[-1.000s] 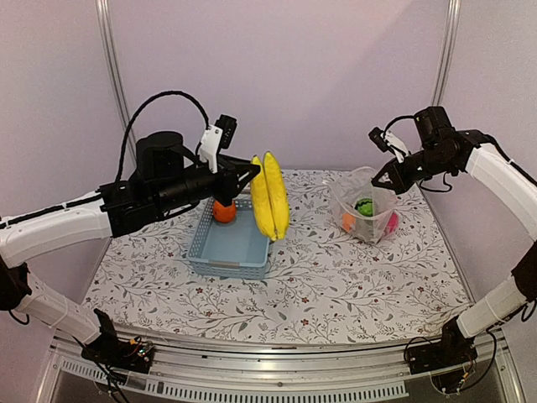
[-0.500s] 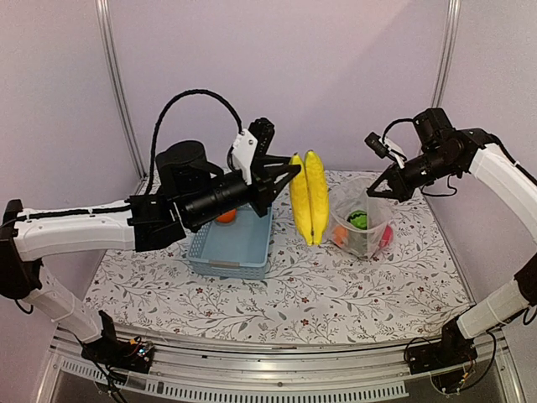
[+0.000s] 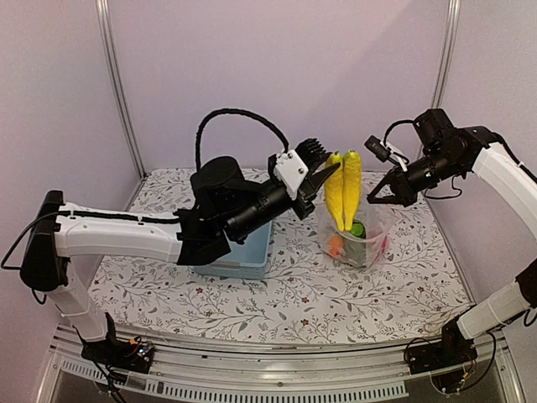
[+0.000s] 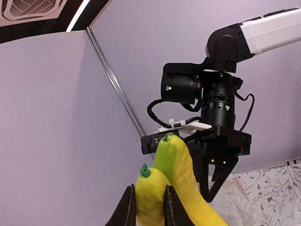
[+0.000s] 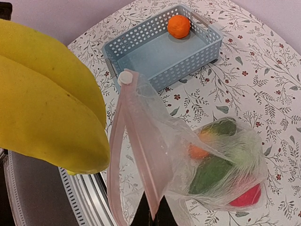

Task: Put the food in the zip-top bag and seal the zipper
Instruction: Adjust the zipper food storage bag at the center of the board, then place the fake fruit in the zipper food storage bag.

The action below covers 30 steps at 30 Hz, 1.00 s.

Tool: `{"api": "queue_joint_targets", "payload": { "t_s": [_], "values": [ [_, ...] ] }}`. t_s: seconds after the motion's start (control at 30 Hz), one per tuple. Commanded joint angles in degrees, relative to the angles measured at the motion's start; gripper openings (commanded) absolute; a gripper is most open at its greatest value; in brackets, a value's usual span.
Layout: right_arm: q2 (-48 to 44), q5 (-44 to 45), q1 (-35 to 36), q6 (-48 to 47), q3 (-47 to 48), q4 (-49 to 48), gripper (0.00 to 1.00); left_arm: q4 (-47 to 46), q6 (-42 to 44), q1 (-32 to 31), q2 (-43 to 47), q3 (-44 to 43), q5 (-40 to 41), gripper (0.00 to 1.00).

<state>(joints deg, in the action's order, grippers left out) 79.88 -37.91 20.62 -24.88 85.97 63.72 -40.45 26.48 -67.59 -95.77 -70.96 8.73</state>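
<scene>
A pair of yellow toy bananas (image 3: pixel 344 189) hangs upright from my left gripper (image 3: pixel 325 172), which is shut on their green-tipped upper end (image 4: pixel 149 207). Their lower tips reach the mouth of the clear zip-top bag (image 3: pixel 362 242). My right gripper (image 3: pixel 375 195) is shut on the bag's mouth edge (image 5: pixel 153 214) and holds it up. The pinkish zipper (image 5: pixel 136 141) with its white slider (image 5: pixel 125 77) hangs open beside the bananas (image 5: pixel 47 94). Green, orange and red food pieces (image 5: pixel 221 165) lie inside the bag.
The light-blue basket (image 5: pixel 155 52) stands to the left of the bag with one orange toy fruit (image 5: pixel 178 26) in its far corner. In the top view my left arm (image 3: pixel 126 235) stretches across it. The table's front rail (image 3: pixel 277 382) runs below.
My left arm has carried the bananas to the right, from above the basket to the bag's mouth. The right gripper has shifted toward the table's front with the bag's edge.
</scene>
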Motion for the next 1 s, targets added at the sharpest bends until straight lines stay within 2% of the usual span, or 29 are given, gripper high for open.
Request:
{"api": "queue_joint_targets", "payload": {
  "t_s": [0.0,0.53,0.6,0.73,0.8,0.9,0.97],
  "values": [
    [-1.50,-2.58,0.41,-0.88,1.74,1.93,0.00,-12.57,9.20,-1.10,-3.76,-2.42,1.95,0.00],
    [-0.64,-1.85,0.41,-0.10,5.25,2.73,0.00,-38.56,28.07,-3.32,-18.05,0.65,3.59,0.00],
    [-0.69,-0.65,0.40,0.09,5.18,2.34,0.00,-43.49,29.20,-3.61,-20.17,0.82,4.87,0.00],
    [-0.68,0.80,0.43,0.74,5.17,1.67,0.00,-47.16,29.59,-4.06,-23.09,1.09,7.15,0.00],
    [-0.62,0.95,0.32,0.93,5.17,1.42,0.00,-47.61,28.09,-4.25,-23.96,0.96,8.45,0.15],
    [-0.36,1.53,0.40,1.23,5.33,1.09,0.00,-47.17,27.77,-4.86,-24.78,0.29,10.09,0.47],
    [-0.09,2.01,0.32,1.50,5.43,0.83,0.00,-47.51,28.45,-5.33,-24.84,-0.08,11.22,0.57]
  ]
}}
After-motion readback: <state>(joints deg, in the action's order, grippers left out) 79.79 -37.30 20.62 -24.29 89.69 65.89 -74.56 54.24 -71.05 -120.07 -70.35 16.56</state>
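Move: The two bananas, already held by the left fingers and hanging down, are bound for the open mouth of the zip-top bag, whose middle is about 4 cm to that hand's right, 3 cm ahead and some 17 cm below. The food already in the bag lies roughly 8 cm ahead of the left hand, 10 cm to its right and 34 cm down; the basket is about 11 cm ahead, 22 cm left and 36 cm down. From the right hand, pinching the bag's rim, the mouth's middle is about 5 cm left, 1 cm back and 6 cm below. The bananas are carried by the left hand down about 10 cm, after a tiny rise, and 5 cm to the right into the bag's mouth, while the wrist turns some 25 degrees so that their lower ends swing forward. At the bottom the fingers open and let go. The right hand keeps its pinch on the rim and lifts it about 2 cm. ##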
